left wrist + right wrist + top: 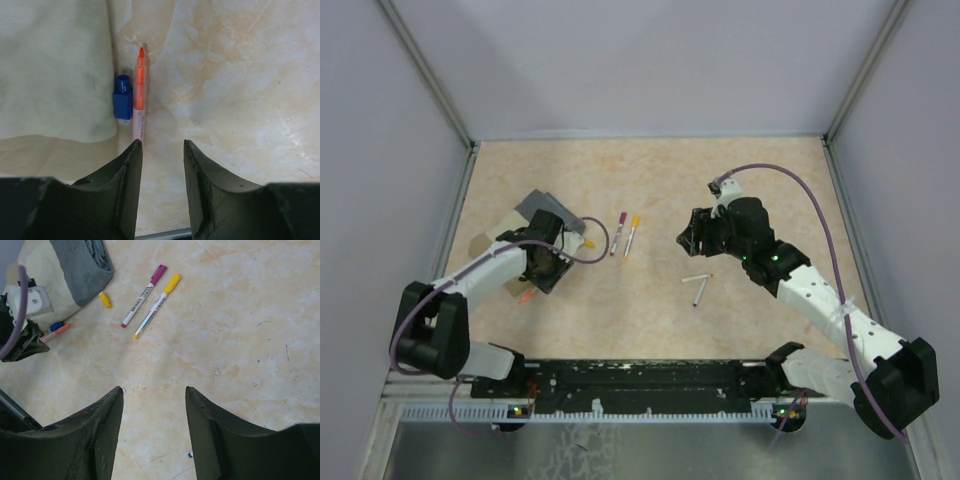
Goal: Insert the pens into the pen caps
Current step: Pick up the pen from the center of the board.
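An uncapped orange-tipped pen [139,100] lies on the table beside a blue pen cap [123,97], both against the beige cloth pouch [50,70]. My left gripper [162,145] hovers open just short of that pen's barrel end, with nothing between its fingers. A magenta-capped pen [145,295] and a yellow-capped pen [157,302] lie side by side mid-table. A loose yellow cap [105,300] rests by the pouch's grey fabric [82,265]. Two bare white pens [697,285] lie in front of my right gripper [154,390], which is open and empty above the table.
The grey-and-beige cloth pouch sits at the left, right behind the left gripper [542,272]. Metal-framed walls close in the table on three sides. The right gripper [688,238] hangs right of the capped pens.
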Motion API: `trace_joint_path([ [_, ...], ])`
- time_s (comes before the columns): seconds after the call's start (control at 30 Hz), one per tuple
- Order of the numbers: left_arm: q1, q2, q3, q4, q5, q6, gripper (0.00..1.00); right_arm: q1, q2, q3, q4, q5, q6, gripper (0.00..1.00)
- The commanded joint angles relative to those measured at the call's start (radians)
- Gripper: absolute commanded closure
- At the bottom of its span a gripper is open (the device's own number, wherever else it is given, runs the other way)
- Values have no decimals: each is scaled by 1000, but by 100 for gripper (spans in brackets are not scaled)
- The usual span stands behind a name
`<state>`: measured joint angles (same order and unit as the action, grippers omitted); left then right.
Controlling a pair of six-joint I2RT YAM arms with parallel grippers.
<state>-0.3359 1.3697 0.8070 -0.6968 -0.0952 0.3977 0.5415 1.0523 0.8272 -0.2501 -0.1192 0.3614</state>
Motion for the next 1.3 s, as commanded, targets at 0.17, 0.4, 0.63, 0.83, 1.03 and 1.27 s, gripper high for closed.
trace_joint_path([
  [0.17,37,116,54,-12,-17,26,56,3,-24,43,-7,-19,-7,47],
  [0.4,62,125,57,0,-22,38,56,3,-19,35,-9,-33,-11,47],
  [0.63,71,184,74,-23,13,38,57,3,-12,36,-12,-39,-21,47],
  [0.83,75,241,110,-72,108,29,65,3,-8,39,-10,-39,-27,47],
  [1.03,75,258,130,-113,184,32,79,3,-12,36,-17,-24,-31,47],
  [1.27,74,226,147,-107,253,16,85,3,-18,35,-20,0,-35,48],
])
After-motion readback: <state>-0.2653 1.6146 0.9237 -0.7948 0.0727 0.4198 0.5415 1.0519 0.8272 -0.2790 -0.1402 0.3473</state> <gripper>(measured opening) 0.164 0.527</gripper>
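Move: The orange pen lies on the table beneath the left hand, its middle about 2 cm ahead, level sideways and some 3 cm down. The blue cap hugs its far side, roughly 4 cm ahead of the hand. The yellow cap is about 11 cm ahead and 11 cm to the right; the folded cloth's middle is 12 cm ahead, 4 cm left. From the right hand the orange pen lies some 31 cm left, 3 cm back and 19 cm below. Down in two steps, about 3 cm in all, the left hand sinks onto the orange pen, first shifting some 2 cm left. Near the table it draws about 3 cm back to the right as the open fingers close and pinch the pen a little behind its middle, while the wrist swings upright by around 15 degrees. ##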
